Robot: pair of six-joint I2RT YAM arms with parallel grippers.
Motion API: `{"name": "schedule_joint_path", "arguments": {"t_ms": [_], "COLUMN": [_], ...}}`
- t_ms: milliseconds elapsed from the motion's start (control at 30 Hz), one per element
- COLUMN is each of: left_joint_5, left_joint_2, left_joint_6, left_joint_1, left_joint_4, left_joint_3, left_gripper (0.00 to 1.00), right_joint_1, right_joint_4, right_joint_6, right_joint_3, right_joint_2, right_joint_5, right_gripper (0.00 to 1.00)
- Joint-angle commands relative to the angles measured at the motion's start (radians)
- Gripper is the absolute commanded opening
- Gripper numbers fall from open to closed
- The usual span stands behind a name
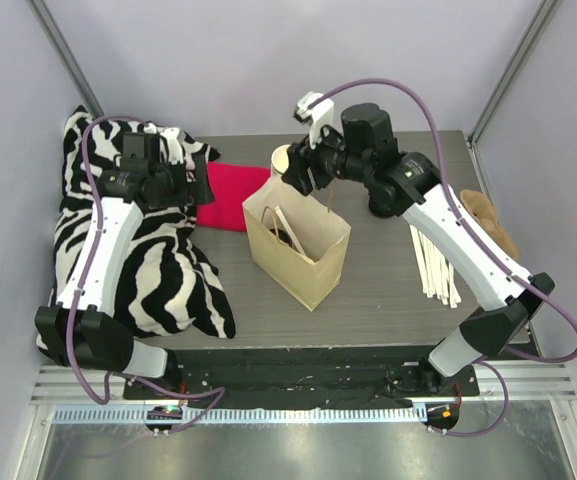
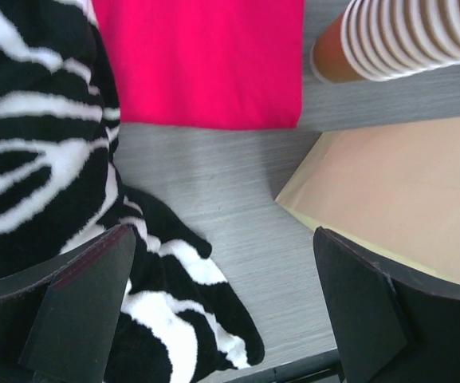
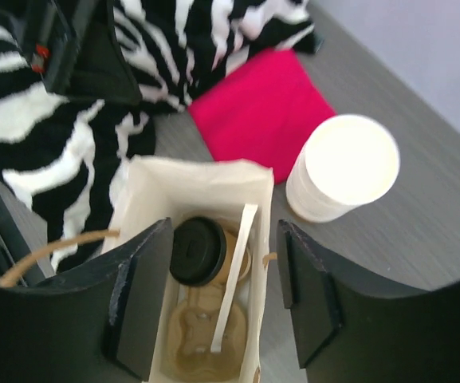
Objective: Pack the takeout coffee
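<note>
The takeout coffee, a brown cup with a black lid, stands in a brown pulp carrier inside the open paper bag. A white wrapped stick leans in the bag beside it. My right gripper hovers open and empty above the bag's mouth, apart from the cup. In the top view it is over the far end of the bag, and the cup is partly hidden there. My left gripper is open and empty, left of the bag, also seen in the top view.
A tall stack of cream-white cups stands just behind the bag. A red napkin lies left of it. A zebra-patterned cloth covers the left side. Several white sticks and a brown object lie at the right.
</note>
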Motion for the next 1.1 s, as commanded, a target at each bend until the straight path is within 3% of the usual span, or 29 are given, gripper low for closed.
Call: {"name": "schedule_joint_path", "arguments": {"t_ms": [0,200,333,467,800,900,1067], "left_joint_5": [0.080,0.097,0.217,0.182,0.156,0.125,0.104], "left_joint_2": [0.061,0.200,0.230,0.236,0.103,0.055,-0.017], "left_joint_6": [0.108,0.148,0.116,0.125,0.224,0.258,0.283], "left_joint_1": [0.025,0.052,0.124,0.149,0.163,0.160,0.155], "left_joint_4": [-0.083,-0.261,-0.293,-0.316,-0.251,-0.224,-0.188], "left_joint_3": [0.182,0.403,0.469,0.473,0.099,-0.016,-0.139], "left_gripper": [1.00,1.00,1.00,1.00,1.00,1.00,1.00], "right_joint_1": [-0.003,-0.123,-0.360,-0.488,-0.611,-0.614,-0.616], "right_joint_4": [0.095,0.098,0.062,0.043,0.042,0.052,0.069], "right_joint_6": [0.023,0.110,0.262,0.267,0.135,0.119,0.133], "right_joint_3": [0.137,0.173,0.085,-0.089,-0.644,-0.770,-0.846], "right_joint_2": [-0.051,-0.063,-0.124,-0.231,-0.486,-0.520,-0.552], "right_joint_5": [0.118,0.254,0.182,0.158,0.219,0.219,0.201], "right_gripper": [0.69,0.95,0.97,0.97,0.98,0.98,0.98]}}
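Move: The paper bag with the straw already in it stands almost under the empty right hand, roughly 2 cm back, 1 cm left, its middle some 26 cm below. The cup stack is about 15 cm ahead, 3 cm left; on the table around 36 cm below lie the black lids, some 16 cm ahead, 25 cm right, and the straw pile, level, some 37 cm right. From the idle left hand the bag is about 26 cm right and 4 cm back, 14 cm lower. Up and clear of the bag the right hand lifts about 10 cm while its part-open fingers spread fully, then it swings right in a forward-bowed arc and sinks towards the straw pile, ending some 28 cm farther right and well below its starting height, turned clockwise about 50 degrees. The left hand rises and reaches slightly forward, then draws back, left and down over the zebra cloth, fingers tipping down, still open. ##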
